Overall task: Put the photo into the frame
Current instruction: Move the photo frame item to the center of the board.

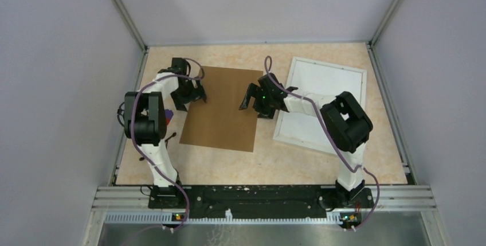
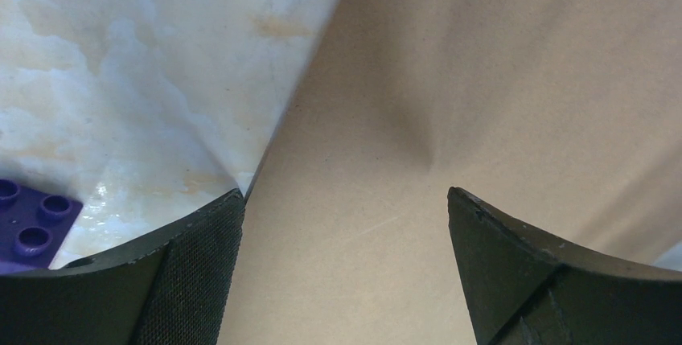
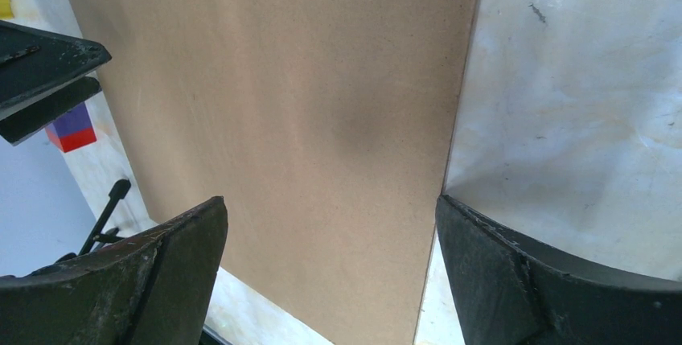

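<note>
The frame (image 1: 330, 65), with thin white bars and a white surface inside, lies flat at the right of the table; my right arm crosses its middle and near-right part. The photo, a plain brown board (image 1: 220, 108), lies flat in the middle. My left gripper (image 1: 189, 98) is open and empty over the board's left edge (image 2: 273, 132); its wrist view shows the jaws (image 2: 346, 200) spread above the board. My right gripper (image 1: 255, 102) is open and empty over the board's right edge (image 3: 458, 120), jaws (image 3: 331, 204) spread wide.
A purple studded brick (image 2: 32, 224) lies on the marbled table (image 2: 121, 80) just left of my left gripper, and shows by the left arm in the top view (image 1: 168, 114). Grey walls close in the table on three sides.
</note>
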`<action>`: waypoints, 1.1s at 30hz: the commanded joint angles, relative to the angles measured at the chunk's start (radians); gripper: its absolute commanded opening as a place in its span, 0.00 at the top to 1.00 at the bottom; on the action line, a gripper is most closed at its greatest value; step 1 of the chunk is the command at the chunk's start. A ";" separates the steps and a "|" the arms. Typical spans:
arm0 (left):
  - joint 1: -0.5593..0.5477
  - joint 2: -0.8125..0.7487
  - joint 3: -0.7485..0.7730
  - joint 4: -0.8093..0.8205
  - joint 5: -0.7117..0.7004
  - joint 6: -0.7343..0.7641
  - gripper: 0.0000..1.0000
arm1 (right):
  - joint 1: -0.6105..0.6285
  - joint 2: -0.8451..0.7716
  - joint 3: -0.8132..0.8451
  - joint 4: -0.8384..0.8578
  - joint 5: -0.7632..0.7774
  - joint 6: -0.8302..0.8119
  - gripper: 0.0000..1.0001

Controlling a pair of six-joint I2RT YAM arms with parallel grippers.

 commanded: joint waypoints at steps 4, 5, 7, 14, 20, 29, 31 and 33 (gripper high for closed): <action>-0.009 0.021 -0.171 0.101 0.354 -0.059 0.04 | 0.011 -0.077 -0.026 0.081 -0.072 -0.003 0.01; -0.011 0.014 -0.189 0.118 0.383 -0.067 0.05 | 0.012 -0.115 -0.036 0.094 -0.072 0.001 0.01; -0.015 0.000 -0.235 0.145 0.429 -0.087 0.05 | 0.011 -0.172 -0.054 0.103 -0.060 0.014 0.01; -0.044 -0.064 -0.318 0.220 0.490 -0.144 0.05 | 0.012 -0.312 -0.091 0.077 -0.040 0.018 0.01; -0.067 -0.087 -0.331 0.238 0.521 -0.166 0.04 | 0.014 -0.393 -0.120 -0.014 0.026 0.038 0.01; -0.232 -0.073 -0.369 0.344 0.554 -0.274 0.04 | -0.052 -0.503 -0.294 -0.078 0.101 0.062 0.01; -0.254 -0.064 -0.373 0.358 0.551 -0.285 0.04 | -0.080 -0.530 -0.344 -0.078 0.100 0.019 0.01; -0.264 -0.061 -0.387 0.379 0.548 -0.295 0.04 | -0.103 -0.558 -0.366 -0.079 0.088 -0.055 0.01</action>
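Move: The brown board, the photo frame item, has its middle about 13 cm right of the left hand, level with it and 2 cm below. The purple-red block is roughly 9 cm left and 5 cm back of that hand. From the right hand, the brown board's middle is some 11 cm left, level and 3 cm below, and the white frame's middle is about 27 cm right and 1 cm farther out. To the right, slowly and then faster, the left hand pushes the brown board about 14 cm, its open outer finger staying against the left edge and its fingers swinging some 25 degrees to point rightward. The right hand, still open, draws back and hops some 8 cm up, then swings right and sinks to the right edge again, about 13 cm over in all. ##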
